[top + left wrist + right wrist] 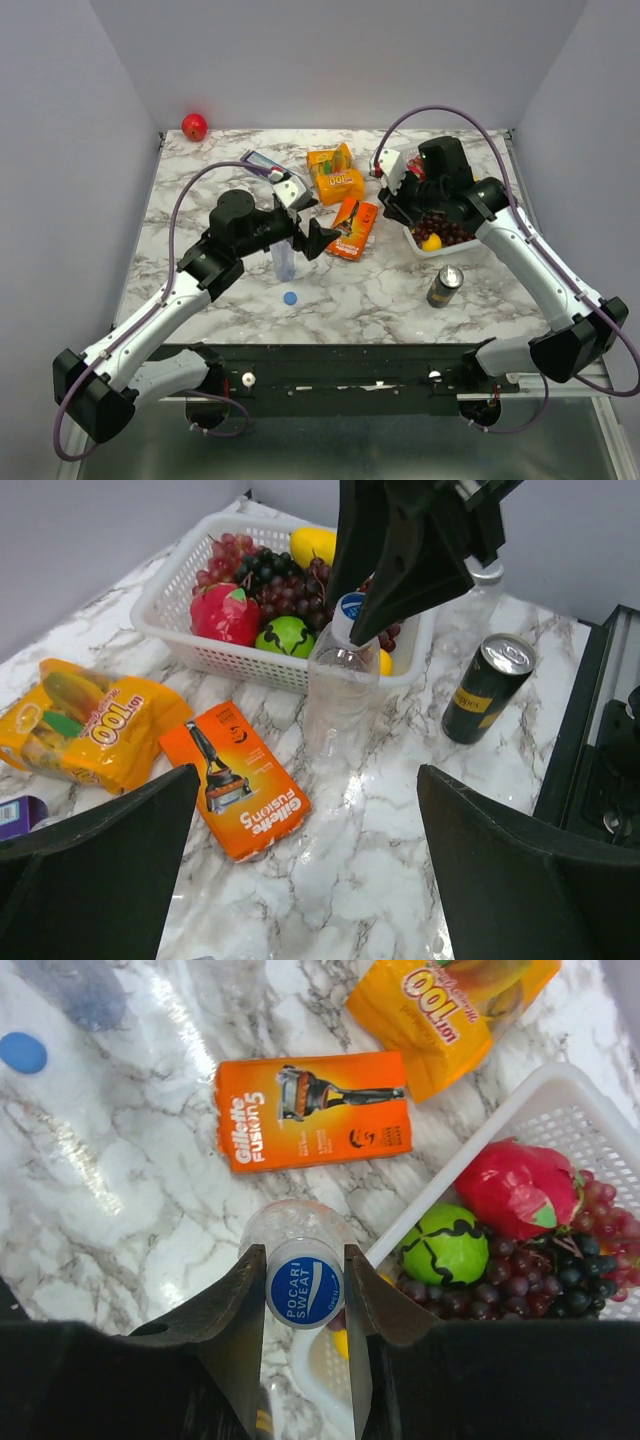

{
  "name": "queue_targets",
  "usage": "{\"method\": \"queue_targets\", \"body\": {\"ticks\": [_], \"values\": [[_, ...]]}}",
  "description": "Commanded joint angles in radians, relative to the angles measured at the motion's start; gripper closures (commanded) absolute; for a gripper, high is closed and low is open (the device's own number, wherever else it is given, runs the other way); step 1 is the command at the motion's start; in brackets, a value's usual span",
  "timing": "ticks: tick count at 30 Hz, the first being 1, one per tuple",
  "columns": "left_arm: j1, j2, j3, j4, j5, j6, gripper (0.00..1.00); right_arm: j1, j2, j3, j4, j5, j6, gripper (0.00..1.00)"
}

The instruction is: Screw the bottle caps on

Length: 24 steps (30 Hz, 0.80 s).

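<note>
A clear bottle (pixel 296 1222) stands just left of the white basket (pixel 560 1100), and my right gripper (pixel 305 1250) is shut from above on the blue cap (pixel 305 1282) sitting on its neck. The left wrist view shows the same bottle (pixel 340 695) and cap (pixel 350 608) under the right gripper's dark fingers (pixel 400 550). A second bottle (pixel 284 262) stands uncapped under my left arm, with a loose blue cap (pixel 290 297) on the table in front of it. My left gripper (pixel 308 780) is open, with nothing between its fingers.
The basket (pixel 430 250) holds grapes and other fruit. A dark can (pixel 444 286) stands in front of it. An orange razor pack (pixel 353 228), an orange snack bag (pixel 335 172) and a blue packet (pixel 262 162) lie mid-table. A red ball (pixel 194 126) sits at the far left corner.
</note>
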Motion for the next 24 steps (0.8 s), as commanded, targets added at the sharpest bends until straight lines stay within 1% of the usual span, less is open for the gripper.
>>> {"method": "queue_targets", "body": {"ticks": [1, 4, 8, 13, 15, 20, 24], "values": [[0.052, -0.01, 0.055, -0.097, 0.023, -0.038, 0.01, -0.047, 0.015, -0.045, 0.142, -0.035, -0.021, 0.99], [0.093, 0.002, 0.064, -0.094, 0.023, -0.035, 0.01, -0.071, 0.021, -0.081, 0.197, -0.049, 0.001, 1.0], [0.135, 0.018, 0.081, -0.08, 0.023, -0.036, 0.01, -0.102, 0.045, -0.089, 0.205, -0.101, 0.031, 1.0], [0.172, 0.039, 0.101, -0.074, 0.026, -0.03, 0.01, -0.102, 0.056, -0.112, 0.237, -0.101, 0.025, 0.99], [0.185, 0.042, 0.106, -0.072, 0.026, -0.026, 0.01, -0.102, 0.067, -0.108, 0.236, -0.097, 0.023, 0.94], [0.201, 0.05, 0.098, -0.058, 0.03, -0.033, 0.01, -0.102, 0.088, -0.108, 0.237, -0.095, 0.02, 0.91], [0.208, 0.055, 0.097, -0.057, 0.035, -0.038, 0.01, -0.102, 0.104, -0.101, 0.234, -0.091, 0.021, 0.83]]}}
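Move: The right hand holds the capped clear bottle by its blue cap, over bare table; the spot it is going to lies about 5 cm ahead and some 25 below. From this hand the razor box lies roughly 7 cm ahead and 10 left, the fruit basket's middle 18 ahead and 15 right. From the empty left hand the standing clear bottle is about 13 cm ahead, 7 left and 19 below; the blue-tinted bottle stands 11 left, about level with it fore and aft. Still pinching the blue cap, the right hand carries the bottle about 5 cm forward, alongside the basket's near-left corner, and lowers it some 4 cm towards the table, the sinking coming mostly after the forward swing. The left hand, fingers staying wide open, heads forward and left about 7 cm in all, away from the held bottle and towards the standing clear bottle, turning some 10 degrees counter-clockwise. ##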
